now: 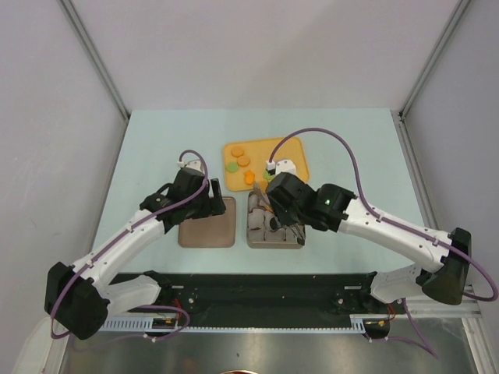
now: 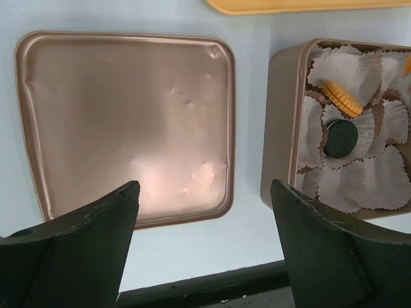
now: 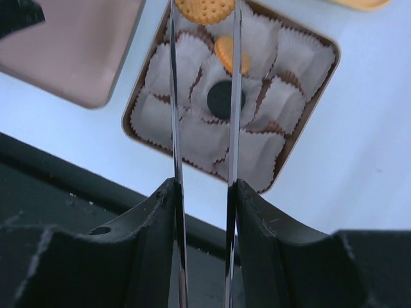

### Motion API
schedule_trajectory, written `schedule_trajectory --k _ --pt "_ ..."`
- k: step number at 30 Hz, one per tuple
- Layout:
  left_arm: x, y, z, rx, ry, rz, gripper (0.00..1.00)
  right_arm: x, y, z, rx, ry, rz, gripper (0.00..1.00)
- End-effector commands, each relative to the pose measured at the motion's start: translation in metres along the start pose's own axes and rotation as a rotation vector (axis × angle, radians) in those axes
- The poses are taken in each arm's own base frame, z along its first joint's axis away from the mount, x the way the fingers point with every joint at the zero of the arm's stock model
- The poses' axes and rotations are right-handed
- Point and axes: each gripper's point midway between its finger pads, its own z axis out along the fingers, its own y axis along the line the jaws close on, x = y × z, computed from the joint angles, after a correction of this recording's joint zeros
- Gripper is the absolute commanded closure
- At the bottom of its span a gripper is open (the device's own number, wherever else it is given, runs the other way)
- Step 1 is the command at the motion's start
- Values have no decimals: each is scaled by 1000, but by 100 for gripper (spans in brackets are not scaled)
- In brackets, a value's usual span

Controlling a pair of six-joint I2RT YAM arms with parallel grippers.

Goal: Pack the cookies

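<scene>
My right gripper has long thin metal blades and is shut on a round orange cookie, held above the gold tin of white paper cups. In the tin an orange cookie and a black cookie lie in cups. My left gripper is open and empty, over the gold lid. More cookies, orange and green, lie on the yellow tray behind the tin.
The gold lid lies flat, left of the tin. The black rail of the arm bases runs along the near table edge. Grey walls close in both sides.
</scene>
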Motion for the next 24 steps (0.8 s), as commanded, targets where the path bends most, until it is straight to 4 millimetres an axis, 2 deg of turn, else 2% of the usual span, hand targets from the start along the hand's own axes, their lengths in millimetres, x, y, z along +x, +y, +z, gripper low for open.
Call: schedule_trajectory --k 1,7,13,24 --pt "-10 -2 -2 13 -40 -3 12 11 5 -11 24 -26 50 66" --pt "-9 -1 -4 12 -40 -1 12 29 22 -2 -6 5 46 66" --pt "-7 -1 -4 15 -39 -1 12 36 37 3 -36 18 45 66" --pt "-6 -3 -3 27 -33 4 12 45 40 6 -27 34 46 64"
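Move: My right hand still grips the metal tongs, an orange cookie pinched in their tips. The empty middle-left cup of the box lies about 4 cm ahead of that hand, 8 cm to its left and 18 cm below. The black cookie in the centre cup is 4 cm ahead and 2 cm left, the boxed orange cookie 7 cm ahead and 3 cm left. From my idle left hand, that empty cup is level fore and aft, roughly 11 cm right and 10 cm below. I draw my right hand back about 5 cm and sink it nearly 4 cm, easing about 2 cm left as I slow, to bring the orange cookie in the tongs down over the left-hand cups of the box. Most of the backward travel comes early, then I creep lower; the wrist barely turns and my fingers keep their hold on the tongs. ##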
